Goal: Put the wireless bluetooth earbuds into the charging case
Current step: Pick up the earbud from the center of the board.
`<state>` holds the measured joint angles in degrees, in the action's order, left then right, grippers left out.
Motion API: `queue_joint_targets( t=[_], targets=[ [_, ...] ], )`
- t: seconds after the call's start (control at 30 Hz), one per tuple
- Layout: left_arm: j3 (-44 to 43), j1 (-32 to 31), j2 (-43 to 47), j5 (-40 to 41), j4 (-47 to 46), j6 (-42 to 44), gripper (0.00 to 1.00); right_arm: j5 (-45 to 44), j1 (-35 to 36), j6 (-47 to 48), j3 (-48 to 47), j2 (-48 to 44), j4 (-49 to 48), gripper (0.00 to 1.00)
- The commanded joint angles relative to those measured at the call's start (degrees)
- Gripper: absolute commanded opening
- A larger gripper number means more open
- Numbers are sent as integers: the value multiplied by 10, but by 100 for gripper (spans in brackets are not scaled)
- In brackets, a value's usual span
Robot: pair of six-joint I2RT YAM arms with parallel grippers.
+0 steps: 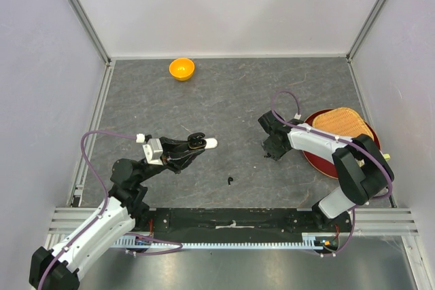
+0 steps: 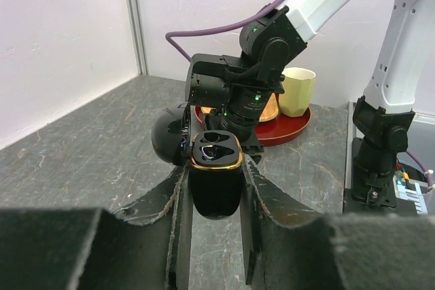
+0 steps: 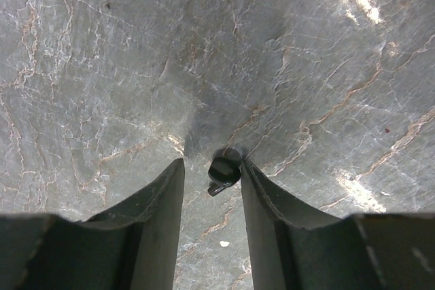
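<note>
The charging case [image 2: 216, 191] is a glossy black pebble with a gold rim. It stands open, its lid hanging to the left and two dark sockets facing up. My left gripper [image 2: 215, 168] is shut on its body and holds it above the table, also seen from above [image 1: 193, 143]. Further right, my right gripper [image 1: 274, 151] points down at the table. Its jaws [image 3: 212, 164] stand open around a black earbud [image 3: 223, 170] that lies on the table and touches the right finger, with a gap to the left finger. Another black earbud [image 1: 231, 181] lies loose between the arms.
An orange bowl [image 1: 181, 68] sits at the back of the table. A red tray [image 1: 325, 162] at the right holds a woven mat [image 1: 343, 123] and a pale yellow cup [image 2: 297, 92]. Aluminium rails and white walls border the table.
</note>
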<state>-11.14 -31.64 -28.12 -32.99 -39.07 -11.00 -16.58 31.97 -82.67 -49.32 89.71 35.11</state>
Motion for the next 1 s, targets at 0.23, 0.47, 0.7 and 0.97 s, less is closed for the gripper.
queue_joint_targets(
  t=[0.23,0.47,0.7,0.97],
  targets=[
    [-2,-2,2,13,-9,19,2,-9,-3,-1,8,11,-6,41],
    [-3,-2,-2,13,-8,19,2,-5,-3,33,-2,23,-6,33],
    [-3,-1,-4,13,-8,18,2,1,-2,147,-31,43,-10,21],
    [-4,-1,-3,15,-6,20,2,26,5,345,-30,44,-69,21]
  ],
)
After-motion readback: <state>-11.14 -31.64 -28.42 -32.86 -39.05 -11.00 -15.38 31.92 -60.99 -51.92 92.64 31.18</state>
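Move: The black earbud lies almost between the right hand's open fingertips, directly under the hand point and about 1 cm lower. From that hand, the second black earbud is about 12 cm left and 9 cm back, the white case some 18 cm left and 4 cm ahead. The middle of the red tray is about 22 cm right and 4 cm ahead. From the left hand, holding the black case up, the earbud is some 9 cm ahead, 20 cm right and 25 cm below. Staying low and almost in place, the right hand closes its fingers on the black earbud and pinches it between the tips. Once the fingers stop closing, it turns about 20 degrees counter-clockwise and slides roughly 1 cm forward and slightly left, keeping its grip without rising. ##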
